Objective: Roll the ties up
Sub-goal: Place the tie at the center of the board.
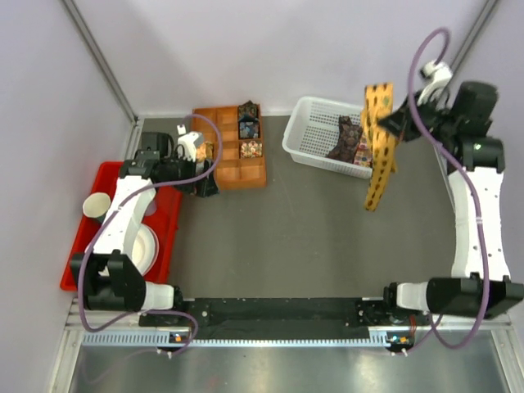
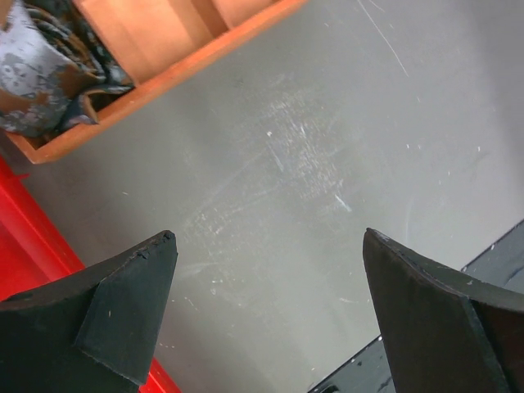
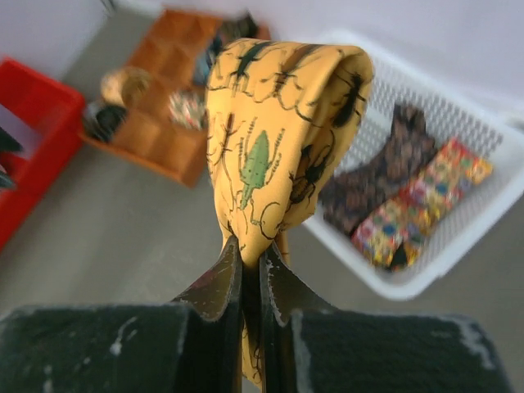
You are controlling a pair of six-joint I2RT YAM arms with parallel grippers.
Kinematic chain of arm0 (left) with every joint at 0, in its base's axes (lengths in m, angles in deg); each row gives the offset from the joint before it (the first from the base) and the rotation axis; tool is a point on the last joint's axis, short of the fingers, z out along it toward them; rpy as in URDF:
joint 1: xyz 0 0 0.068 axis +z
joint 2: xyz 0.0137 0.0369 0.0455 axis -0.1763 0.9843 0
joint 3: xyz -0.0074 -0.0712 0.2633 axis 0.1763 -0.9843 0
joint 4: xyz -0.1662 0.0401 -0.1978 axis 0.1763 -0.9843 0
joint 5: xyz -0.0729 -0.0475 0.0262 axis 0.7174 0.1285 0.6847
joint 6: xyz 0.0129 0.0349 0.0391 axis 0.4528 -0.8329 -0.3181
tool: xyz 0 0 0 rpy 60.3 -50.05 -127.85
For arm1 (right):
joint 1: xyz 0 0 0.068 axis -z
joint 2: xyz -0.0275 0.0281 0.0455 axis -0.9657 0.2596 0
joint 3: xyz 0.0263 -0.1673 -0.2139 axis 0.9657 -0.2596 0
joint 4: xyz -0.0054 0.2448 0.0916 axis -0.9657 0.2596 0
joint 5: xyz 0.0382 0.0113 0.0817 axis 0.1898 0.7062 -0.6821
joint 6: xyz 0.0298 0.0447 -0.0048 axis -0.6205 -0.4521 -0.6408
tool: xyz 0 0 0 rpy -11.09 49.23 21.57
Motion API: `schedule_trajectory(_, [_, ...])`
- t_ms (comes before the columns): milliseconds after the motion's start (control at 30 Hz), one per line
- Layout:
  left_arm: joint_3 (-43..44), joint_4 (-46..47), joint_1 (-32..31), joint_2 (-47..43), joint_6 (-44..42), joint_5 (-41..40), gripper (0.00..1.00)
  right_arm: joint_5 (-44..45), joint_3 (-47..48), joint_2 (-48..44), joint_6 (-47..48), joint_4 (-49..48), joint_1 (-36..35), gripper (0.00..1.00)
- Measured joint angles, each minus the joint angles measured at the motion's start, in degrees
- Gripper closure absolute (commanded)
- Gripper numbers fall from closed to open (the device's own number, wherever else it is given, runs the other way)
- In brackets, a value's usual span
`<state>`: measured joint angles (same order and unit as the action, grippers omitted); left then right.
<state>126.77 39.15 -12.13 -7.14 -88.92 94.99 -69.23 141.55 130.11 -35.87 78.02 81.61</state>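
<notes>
My right gripper (image 3: 250, 250) is shut on the golden-yellow tie (image 3: 274, 139), pinching a fold of it. In the top view that yellow tie (image 1: 378, 147) hangs in the air beside the white basket, under the right gripper (image 1: 391, 121). Two more ties, a dark brown one (image 3: 385, 176) and a multicoloured one (image 3: 422, 201), lie in the basket. Rolled ties (image 1: 248, 121) sit in the orange tray, and one roll (image 2: 37, 74) shows in the left wrist view. My left gripper (image 2: 270, 237) stands wide open over bare table, close to the tray's corner, holding nothing.
The white mesh basket (image 1: 309, 135) stands at the back right. The orange-brown compartment tray (image 1: 225, 168) is at the back middle. A red bin (image 1: 102, 176) with a paper cup (image 1: 97, 205) and a white plate (image 1: 149, 246) sits at the left edge.
</notes>
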Motion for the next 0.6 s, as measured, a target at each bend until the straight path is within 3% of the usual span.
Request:
schedule_trajectory(133, [-2.89,0.63,0.00,-3.41,-2.36,1.64,0.01,11.82,-9.99,-5.16,3.96,2.62,-10.12,1.00])
schedule_trajectory(333, [-4.57,1.22,0.00,-6.08,-4.63,3.04,0.01,35.56,-21.92,-5.86,6.91,3.63,-35.63,1.00])
schedule_trajectory(400, [-4.57,1.22,0.00,-6.05,-4.96,3.06,0.01,40.61,-21.92,-2.21,7.08,3.61,-41.05,0.87])
schedule_trajectory(433, [-4.57,1.22,0.00,-6.05,-5.05,3.06,0.01,42.91,-21.64,0.87,7.10,3.39,-43.85,0.51])
schedule_trajectory(467, [-4.57,1.25,0.00,-6.05,-5.18,3.13,0.01,43.98,-21.00,3.67,7.06,3.45,-46.12,0.37])
schedule_trajectory(533, [-4.57,1.29,0.00,-6.05,-5.29,3.23,0.01,43.25,-17.46,12.79,7.13,4.76,-51.34,0.29])
schedule_trajectory(600, [-4.57,1.18,0.00,-6.08,-5.62,3.85,0.01,38.64,-14.73,17.97,6.58,6.62,-53.57,0.29])
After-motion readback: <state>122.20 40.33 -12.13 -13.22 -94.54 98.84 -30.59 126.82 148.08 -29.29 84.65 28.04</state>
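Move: The right hand already holds the yellow tie up high; the board's center lies about 20 cm to its left, 9 cm back and some 37 cm below. The white basket is about 19 cm ahead and 5 cm left, the orange tray about 16 cm ahead and 36 cm left, both some 35 cm down. From the left hand, the board's center is about 22 cm right, 5 cm back and 18 cm below. Right hand sweeps down 25 cm and left 20 towards the board's center, fingers tipping downward, opening late to release the tie. ##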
